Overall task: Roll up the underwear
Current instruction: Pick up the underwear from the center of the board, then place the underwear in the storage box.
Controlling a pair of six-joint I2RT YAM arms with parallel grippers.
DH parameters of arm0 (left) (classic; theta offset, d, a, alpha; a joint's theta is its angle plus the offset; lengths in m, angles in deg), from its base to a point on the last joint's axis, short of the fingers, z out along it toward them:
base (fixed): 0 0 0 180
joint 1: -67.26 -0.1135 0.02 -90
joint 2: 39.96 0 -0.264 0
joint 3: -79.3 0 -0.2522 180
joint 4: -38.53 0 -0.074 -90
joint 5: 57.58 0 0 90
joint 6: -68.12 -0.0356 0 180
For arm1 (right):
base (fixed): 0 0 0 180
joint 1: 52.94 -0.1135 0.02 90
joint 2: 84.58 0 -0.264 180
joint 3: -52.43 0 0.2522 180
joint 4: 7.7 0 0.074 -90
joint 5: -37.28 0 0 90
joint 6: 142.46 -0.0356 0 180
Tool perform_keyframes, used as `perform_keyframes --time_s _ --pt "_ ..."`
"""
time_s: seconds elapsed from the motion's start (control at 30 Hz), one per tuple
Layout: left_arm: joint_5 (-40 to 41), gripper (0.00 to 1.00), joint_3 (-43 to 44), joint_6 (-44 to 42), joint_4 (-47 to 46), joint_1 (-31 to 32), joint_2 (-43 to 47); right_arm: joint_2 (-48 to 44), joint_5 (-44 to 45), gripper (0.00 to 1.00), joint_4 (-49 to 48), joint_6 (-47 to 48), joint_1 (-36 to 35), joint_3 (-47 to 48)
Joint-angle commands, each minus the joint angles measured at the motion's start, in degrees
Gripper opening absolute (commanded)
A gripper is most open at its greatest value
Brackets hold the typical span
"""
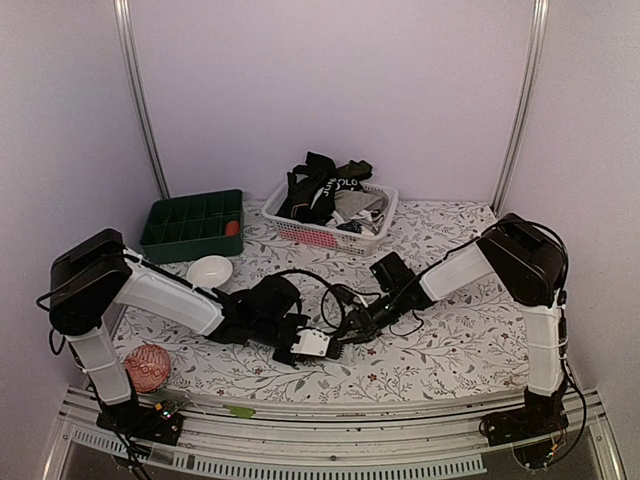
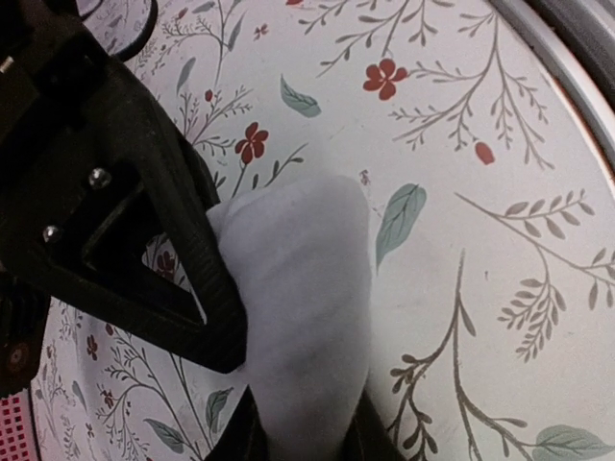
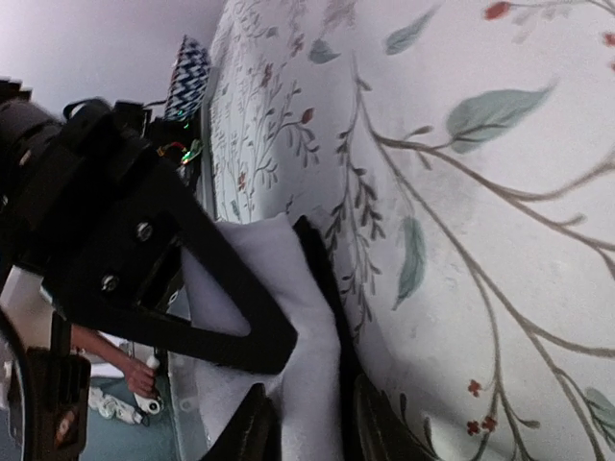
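Note:
A white underwear (image 1: 316, 344) with a black waistband (image 3: 322, 279) lies on the flowered tablecloth between the two arms. My left gripper (image 2: 306, 437) is shut on one end of the white cloth (image 2: 298, 288). Facing it from the other end, my right gripper (image 3: 312, 432) has its jaws a little apart, with cloth (image 3: 307, 346) and waistband lying between them. In the top view the left gripper (image 1: 292, 338) and the right gripper (image 1: 350, 330) almost meet over the garment. More underwear (image 1: 325, 185), mostly black, is heaped in the basket.
The white lattice basket (image 1: 375, 232) stands at the back centre. To the back left is a green compartment tray (image 1: 190, 225), with a white bowl (image 1: 210, 270) in front of it. A red ball (image 1: 147, 367) sits near the left base. Cables (image 1: 320, 285) loop behind the grippers.

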Motion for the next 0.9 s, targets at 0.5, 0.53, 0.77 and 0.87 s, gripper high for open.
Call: perform_keyframes --time_s 0.5,0.53,0.77,0.87 --pt "-30.8 0.00 21.2 17.9 34.9 -17.3 4.6 -21.6 22.4 0.73 5.0 -1.3 3.8 -6.6" --pt "-31.7 0.00 22.4 19.1 35.6 -19.1 5.1 -23.2 23.2 0.75 5.0 -1.8 3.8 -6.4" --pt "-29.7 0.00 29.1 25.5 38.2 -35.3 7.7 -32.4 27.8 0.99 8.1 -7.9 3.8 -1.2" --pt "-27.3 0.00 34.0 27.3 40.0 -43.6 6.4 -34.8 29.2 0.99 8.5 -11.3 3.8 1.5"
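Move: My left fingers are already shut on the rolled underwear, whose middle lies about 4 cm to their right at their own height. The green box stands some 29 cm ahead and 32 cm left of that hand, about level with it; the white bowl is 18 cm ahead and 25 cm left, the laundry basket 32 cm straight ahead. From my right hand, still at the roll, the roll's middle is about 2 cm back and 2 cm left. I keep my left grip on the rolled underwear, ease it up, then speed up and forward by some 16 cm each and 11 cm left, towards the green box, rolling the wrist counter-clockwise some 45 degrees roughly about the fingers. My right hand goes on opening to full width, comes free of the roll forward and to the right, then rises, about 16 cm in all. ##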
